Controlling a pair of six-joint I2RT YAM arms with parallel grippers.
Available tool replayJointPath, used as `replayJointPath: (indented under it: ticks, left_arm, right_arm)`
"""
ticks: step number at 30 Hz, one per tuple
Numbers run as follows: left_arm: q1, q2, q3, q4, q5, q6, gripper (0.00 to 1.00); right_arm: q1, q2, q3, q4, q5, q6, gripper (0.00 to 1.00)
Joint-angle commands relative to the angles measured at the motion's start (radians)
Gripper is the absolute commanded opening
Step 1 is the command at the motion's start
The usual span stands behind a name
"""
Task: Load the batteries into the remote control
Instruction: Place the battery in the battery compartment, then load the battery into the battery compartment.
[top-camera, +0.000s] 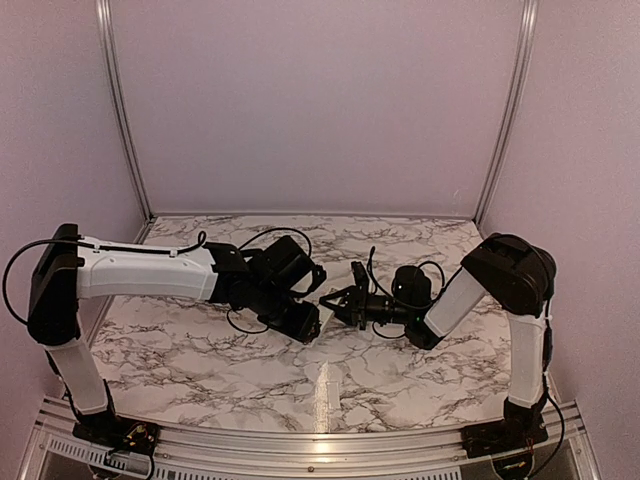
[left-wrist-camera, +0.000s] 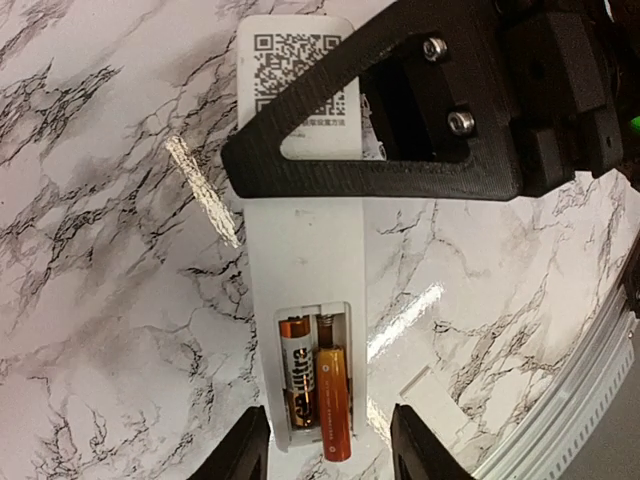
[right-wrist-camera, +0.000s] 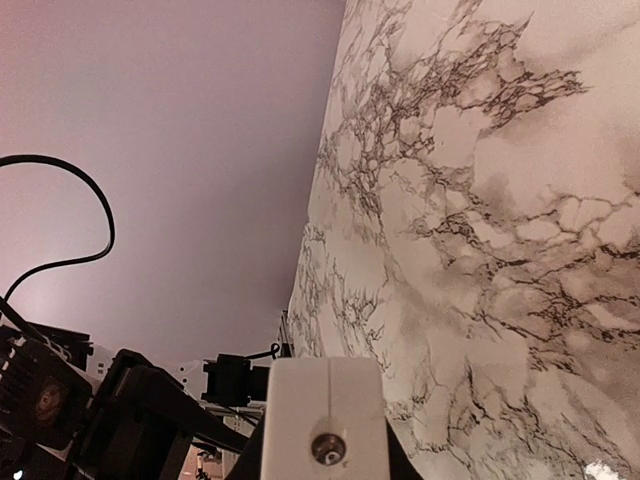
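Observation:
The remote control (left-wrist-camera: 305, 240) lies back up, a QR sticker at its far end and its battery bay open at the near end. One battery (left-wrist-camera: 297, 370) sits flat in the bay's left slot. A second, orange battery (left-wrist-camera: 336, 400) lies in the right slot, its near end sticking out past the remote's edge. My left gripper (left-wrist-camera: 332, 455) is open, one finger on each side of that end. My right gripper (right-wrist-camera: 325, 440) is shut on the remote (right-wrist-camera: 325, 400) at the sticker end, its black finger (left-wrist-camera: 400, 170) crossing the sticker. From above, both grippers meet mid-table (top-camera: 325, 312).
A small flat white piece (left-wrist-camera: 432, 393) lies on the marble table (top-camera: 200, 350) just right of the remote. The aluminium front rail (left-wrist-camera: 590, 400) runs close by. Pale walls enclose the table at the back and on both sides.

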Motion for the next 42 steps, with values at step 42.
replayJointPath:
  ticks: [42]
  left_arm:
    - [-0.106, -0.459, -0.537, 0.453, 0.001, 0.859, 0.2]
  right_arm:
    - [0.068, -0.057, 0.024, 0.043, -0.102, 0.049, 0.0]
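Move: The left hand's opened fingers hang just over the free end of the orange battery, whose middle lies about 2 cm ahead, 2 cm right and 2 cm below. The white battery beside it is roughly 3 cm ahead, 1 cm right; the cover lies on the table some 10 cm back, 5 cm right and 12 cm down. From the right hand, which holds the remote, the orange battery is about 7 cm back and 3 cm left, level. Up and to the left by about 5 cm each, then back some 8 cm, the left hand draws clear of the orange battery. Its wrist rolls clockwise roughly 50 degrees, the fingers swing less steeply down, and their gap narrows by half on nothing. The right hand keeps its grip on the remote and carries it about 3.5 cm back, a little left and up. ##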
